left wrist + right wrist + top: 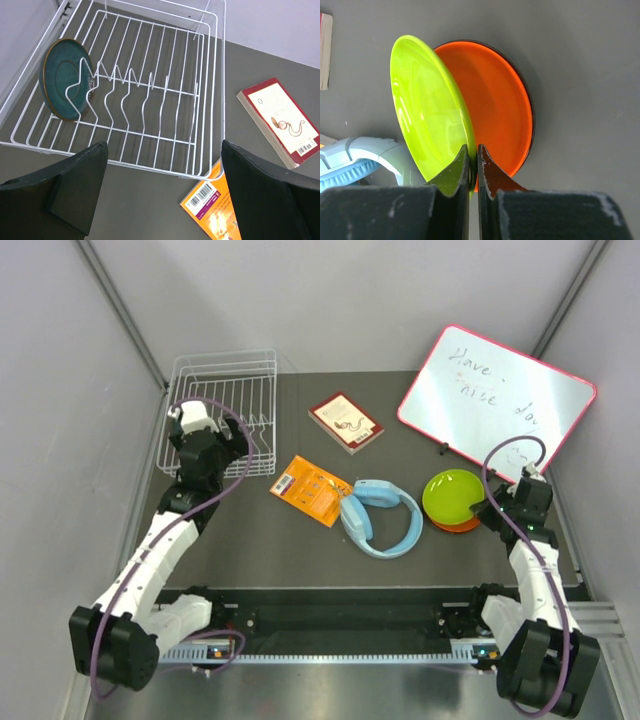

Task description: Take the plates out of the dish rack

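Observation:
The white wire dish rack stands at the back left, and a teal plate stands upright in its left end between the prongs. My left gripper is open and empty, hovering over the rack. My right gripper is shut on the rim of a lime green plate. It holds that plate tilted over an orange plate, which lies flat on the table at the right.
A red-edged book lies right of the rack. An orange booklet lies at the rack's near right corner, and blue headphones lie just left of the plates. A pink-framed whiteboard leans at the back right.

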{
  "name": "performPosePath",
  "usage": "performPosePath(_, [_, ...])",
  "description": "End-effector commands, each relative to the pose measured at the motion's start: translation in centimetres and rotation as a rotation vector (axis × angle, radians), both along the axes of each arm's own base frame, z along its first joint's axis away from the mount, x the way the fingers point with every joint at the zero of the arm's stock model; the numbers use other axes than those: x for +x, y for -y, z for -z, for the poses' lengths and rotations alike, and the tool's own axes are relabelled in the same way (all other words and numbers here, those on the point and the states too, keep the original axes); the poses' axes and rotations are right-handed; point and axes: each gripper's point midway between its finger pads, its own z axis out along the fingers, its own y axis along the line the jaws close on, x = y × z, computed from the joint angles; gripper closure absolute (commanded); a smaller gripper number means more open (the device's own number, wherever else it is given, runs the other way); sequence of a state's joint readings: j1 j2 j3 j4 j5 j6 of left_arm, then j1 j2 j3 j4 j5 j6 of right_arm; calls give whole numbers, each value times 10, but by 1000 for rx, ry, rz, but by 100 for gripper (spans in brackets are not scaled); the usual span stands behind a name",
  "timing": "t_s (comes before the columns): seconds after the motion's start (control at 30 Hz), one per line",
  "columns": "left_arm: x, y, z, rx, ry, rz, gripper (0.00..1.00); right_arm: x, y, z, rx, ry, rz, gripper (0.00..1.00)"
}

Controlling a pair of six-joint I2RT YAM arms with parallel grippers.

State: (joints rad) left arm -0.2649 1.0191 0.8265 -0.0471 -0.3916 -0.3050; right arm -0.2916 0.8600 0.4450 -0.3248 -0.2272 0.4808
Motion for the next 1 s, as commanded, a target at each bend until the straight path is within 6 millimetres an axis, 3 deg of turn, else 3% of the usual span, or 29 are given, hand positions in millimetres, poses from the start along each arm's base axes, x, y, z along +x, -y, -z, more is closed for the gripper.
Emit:
performPosePath(0.0, [5, 1, 1, -48, -5, 31, 1, 2, 8, -5, -24, 21, 29, 99])
performPosePath(0.07, [7, 2, 5, -59, -16, 38, 1, 2, 12, -6, -34, 18, 42, 90])
performPosePath(0.27, [13, -11, 9, -70, -26, 2, 1, 3, 13, -2, -37, 2, 42, 86])
performPosePath(0.3, [16, -13, 4, -81, -18, -4, 1, 3, 12, 0, -34, -3, 37, 75])
performPosePath(0.37, [21, -25, 9, -102, -47, -34, 1, 3, 10, 0, -31, -2, 23, 69])
performPosePath(0.4, [24, -26, 6, -107, -42, -33, 1, 4, 10, 0, -33, -1, 22, 59])
performPosePath(0.6, [37, -63, 3, -89, -31, -139, 1, 8, 14, -9, -67, 13, 1, 32])
performPosePath(0.63, [39, -67, 3, -94, -32, -145, 1, 8, 14, -10, -71, 8, -2, 31])
performPosePath(0.67, [42, -85, 9, -104, -44, -187, 1, 10, 19, -16, -94, 14, 4, 31])
performPosePath(0.8, [53, -109, 18, -124, -56, -232, 1, 12, 33, -29, -161, -15, 34, 29])
performPosePath(0.97, [69, -136, 35, -102, -60, -315, 1, 26, 29, -44, -147, 47, 7, 28])
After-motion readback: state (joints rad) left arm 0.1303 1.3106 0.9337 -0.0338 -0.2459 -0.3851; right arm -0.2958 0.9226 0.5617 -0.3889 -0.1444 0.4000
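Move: In the dish rack, the dark green plate stands about 6 cm ahead of the empty left hand, 12 cm to its left and 14 cm lower; the orange book is 8 cm back and 17 cm right, the red book 8 cm ahead and 23 cm right. The right hand still pinches the lime plate over the orange plate, centred roughly 4 cm ahead, 2 cm left and 4 cm below; the dark green plate lies some 18 cm ahead and 70 cm left. Swinging left over the dish rack towards the dark green plate, the left hand, fingers kept wide open, sinks first and goes about 12 cm left, 5 cm down and 5 cm forward, turning some 15 degrees counter-clockwise. The right hand eases down a centimetre, opens to let go of the lime plate, then backs off upward with a slight forward and rightward drift. ##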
